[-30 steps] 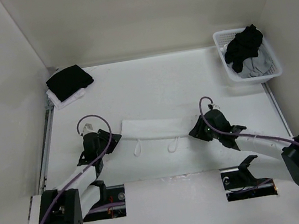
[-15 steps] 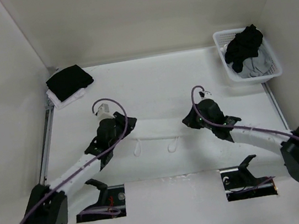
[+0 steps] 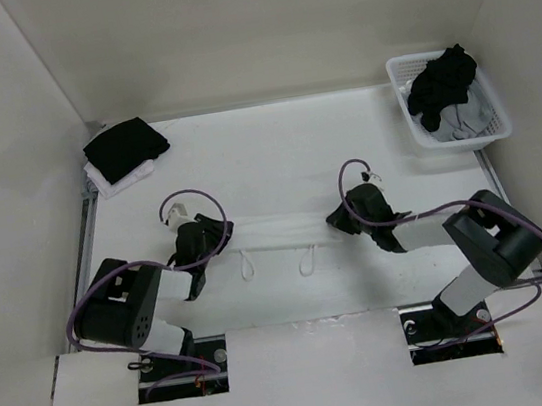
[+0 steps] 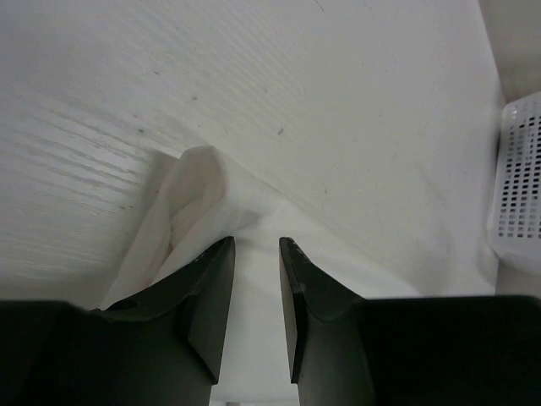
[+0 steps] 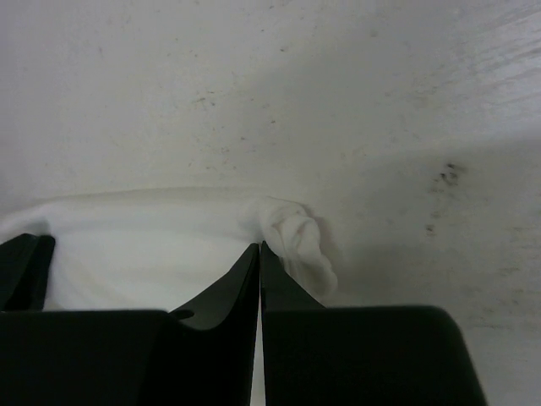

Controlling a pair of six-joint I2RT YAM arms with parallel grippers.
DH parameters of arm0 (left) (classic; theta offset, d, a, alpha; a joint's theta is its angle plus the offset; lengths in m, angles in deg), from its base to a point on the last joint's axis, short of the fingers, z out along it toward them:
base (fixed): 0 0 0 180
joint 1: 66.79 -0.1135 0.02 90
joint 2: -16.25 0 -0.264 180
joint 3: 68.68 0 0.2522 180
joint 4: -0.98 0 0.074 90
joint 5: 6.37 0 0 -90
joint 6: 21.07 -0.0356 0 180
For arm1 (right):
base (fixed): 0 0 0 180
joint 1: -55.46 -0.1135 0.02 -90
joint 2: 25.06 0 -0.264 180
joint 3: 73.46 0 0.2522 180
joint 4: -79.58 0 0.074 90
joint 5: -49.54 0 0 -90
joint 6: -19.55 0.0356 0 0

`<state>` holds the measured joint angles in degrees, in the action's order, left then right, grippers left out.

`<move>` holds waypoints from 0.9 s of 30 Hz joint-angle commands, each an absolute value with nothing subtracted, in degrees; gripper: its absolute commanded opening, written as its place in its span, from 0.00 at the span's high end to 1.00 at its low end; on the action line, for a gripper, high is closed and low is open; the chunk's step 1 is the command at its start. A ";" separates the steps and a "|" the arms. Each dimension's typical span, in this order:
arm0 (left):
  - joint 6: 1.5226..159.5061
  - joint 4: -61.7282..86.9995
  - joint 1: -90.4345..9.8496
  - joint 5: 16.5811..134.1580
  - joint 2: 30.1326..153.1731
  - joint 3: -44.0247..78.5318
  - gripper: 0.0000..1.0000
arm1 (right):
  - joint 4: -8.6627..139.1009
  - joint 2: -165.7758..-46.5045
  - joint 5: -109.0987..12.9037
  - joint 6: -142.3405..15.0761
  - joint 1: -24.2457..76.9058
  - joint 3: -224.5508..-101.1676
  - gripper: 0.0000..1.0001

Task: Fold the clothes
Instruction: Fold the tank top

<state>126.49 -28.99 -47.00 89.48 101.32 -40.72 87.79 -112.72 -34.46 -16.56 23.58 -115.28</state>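
The clothes [image 3: 280, 232], a thin white top, lie as a long narrow band across the middle of the table, with two strap loops [image 3: 248, 265] hanging off the near edge. My left gripper [image 3: 219, 233] is at the band's left end. In the left wrist view its jaws [image 4: 256, 244] stand narrowly apart with white cloth [image 4: 254, 211] between them and a raised fold beside the left finger. My right gripper [image 3: 337, 221] is at the right end. In the right wrist view the gripper [image 5: 259, 245] is shut, with bunched cloth [image 5: 296, 237] at the tip.
A white lattice basket [image 3: 399, 96] with black and grey garments stands at the far right, its wall also in the left wrist view as the basket [image 4: 520, 178]. A black garment [image 3: 124, 148] on a white one lies far left. White walls enclose three sides.
Both grippers have moved onto the ends of the band. The right gripper has closed. The band looks narrower and its ends are bunched.
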 commanded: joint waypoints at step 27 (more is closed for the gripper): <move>123.95 -19.54 -47.15 82.75 75.84 -39.80 0.71 | 85.77 -101.52 -31.40 -12.79 19.74 -106.91 0.43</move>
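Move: The folded tank top is a strip running crosswise between the hands. Its middle lies about 11 cm to the left hand's right and 2 cm back, and some 10 cm to the right hand's left and 1 cm back, both just below the fingertips. The left strap loop lies 8 cm back and 2 cm right of the left hand; the right loop, 7 cm back and 6 cm left of the right hand. The basket stands roughly 25 cm ahead and 30 cm right of the right hand. Fingertips already down on either end of the tank top, both hands drag the cloth left: the right about 3 cm with its fingers shut, and slightly forward, the left about 2 cm. Both then come off; the left climbs some 9 cm, fingers tilting up, while the right lifts about 5 cm, opens halfway and swings back, right and down towards the strip's near right corner. ##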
